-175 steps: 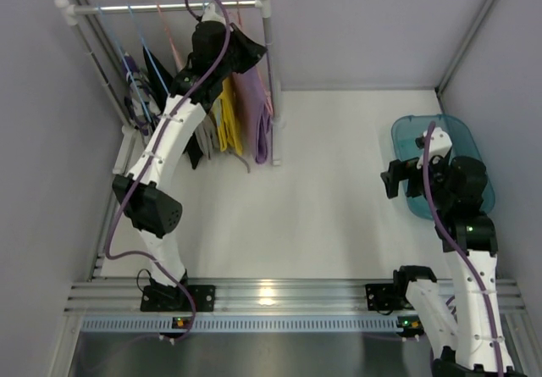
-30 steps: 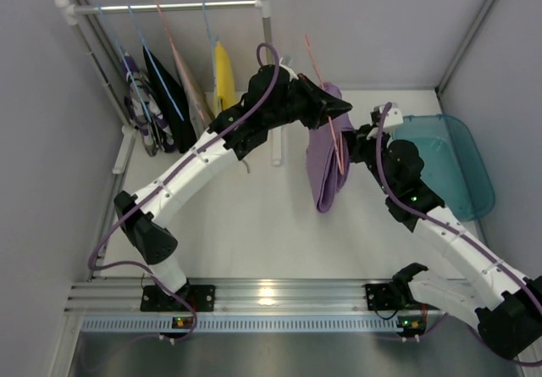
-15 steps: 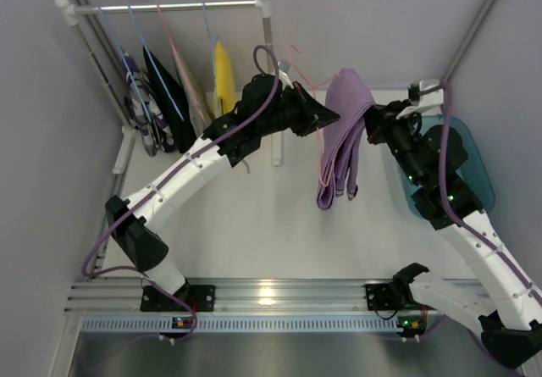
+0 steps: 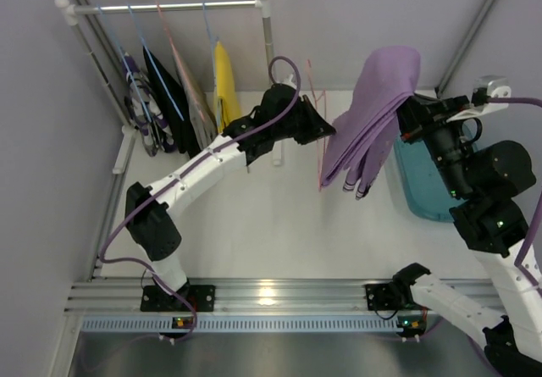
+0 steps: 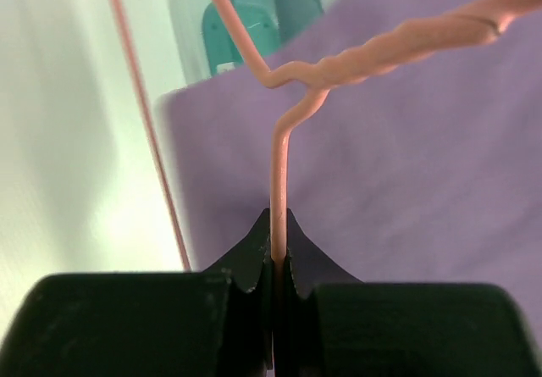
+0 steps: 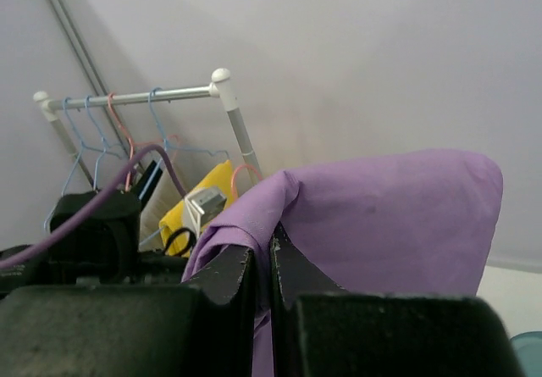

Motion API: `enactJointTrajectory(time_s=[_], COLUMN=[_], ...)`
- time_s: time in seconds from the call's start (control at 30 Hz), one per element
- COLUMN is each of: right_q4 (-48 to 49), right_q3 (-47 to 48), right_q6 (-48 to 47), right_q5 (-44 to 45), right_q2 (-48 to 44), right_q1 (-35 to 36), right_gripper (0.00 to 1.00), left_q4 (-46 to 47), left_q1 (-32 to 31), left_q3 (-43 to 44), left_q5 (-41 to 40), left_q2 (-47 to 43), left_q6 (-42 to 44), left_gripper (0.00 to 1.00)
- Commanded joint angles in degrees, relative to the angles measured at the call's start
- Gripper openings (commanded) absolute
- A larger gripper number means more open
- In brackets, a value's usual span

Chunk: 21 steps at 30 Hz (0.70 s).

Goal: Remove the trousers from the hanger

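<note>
The lilac-purple trousers (image 4: 373, 114) hang high in my right gripper (image 4: 408, 116), which is shut on a fold of the cloth (image 6: 279, 203). My left gripper (image 4: 326, 127) is shut on the pink wire hanger (image 4: 318, 131), held just left of the trousers; the wire runs between its jaws in the left wrist view (image 5: 278, 191), with purple cloth (image 5: 406, 174) behind it. The hanger looks bare and apart from the cloth. On the rail (image 4: 169, 7) hang the yellow (image 4: 223, 76), grey-beige (image 4: 193, 93), black (image 4: 165, 89) and patterned (image 4: 135, 102) trousers.
A teal bin (image 4: 440, 169) sits on the table at the right, under my right arm. The rack's white post (image 4: 269, 72) stands just left of my left gripper. Grey walls close the back and both sides.
My right gripper has risen and pulled right with the purple trousers, lifting them away from the pink hanger. My left gripper has held the hanger near the same place.
</note>
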Motion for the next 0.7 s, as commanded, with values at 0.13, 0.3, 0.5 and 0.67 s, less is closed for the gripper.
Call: enactJointTrajectory(time_s=[0.13, 0.3, 0.5, 0.67], right_q4=[5.28, 7.47, 11.34, 17.84], right_q3=[10.67, 12.35, 8.15, -5.11], right_q6=[-2.65, -8.36, -23.73, -39.99], right_q5=[12.31, 21.57, 30.98, 34.14], right_q2=[-0.06, 0.47, -1.11, -7.52], right_q1=[-1.09, -2.32, -3.55, -4.43], right_gripper=[0.00, 0.00, 0.00, 0.00], left_q4=[-0.02, -1.43, -2.92, -4.42], left_q1=[0.22, 0.13, 0.13, 0.13], left_q3=[-2.78, -4.72, -5.33, -5.24], left_q5=[-2.28, -1.49, -1.58, -0.78], left_q2=[0.35, -0.27, -1.59, -2.91], left_q6=[5.21, 7.49, 10.83, 15.75], left_gripper=[0.00, 0.00, 0.00, 0.00])
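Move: My right hand, pinching the trousers up high, has the teal bin about 22 cm to its right, 18 cm farther out and some 47 cm below. The pink hanger's middle lies about 17 cm to its left, 8 cm ahead and 20 cm lower. From my left hand, still gripping that hanger, the bin is about 36 cm to the right, 8 cm farther out and 28 cm down. I swing my right hand some 14 cm to the right, away from the hanger and towards being over the teal bin, arching up about 6 cm before dipping most of that back, while the wrist turns clockwise roughly 40 degrees and the fingers keep their pinch on the trousers. My left hand sinks about 7 cm, still gripping the hanger, and rolls slightly. ##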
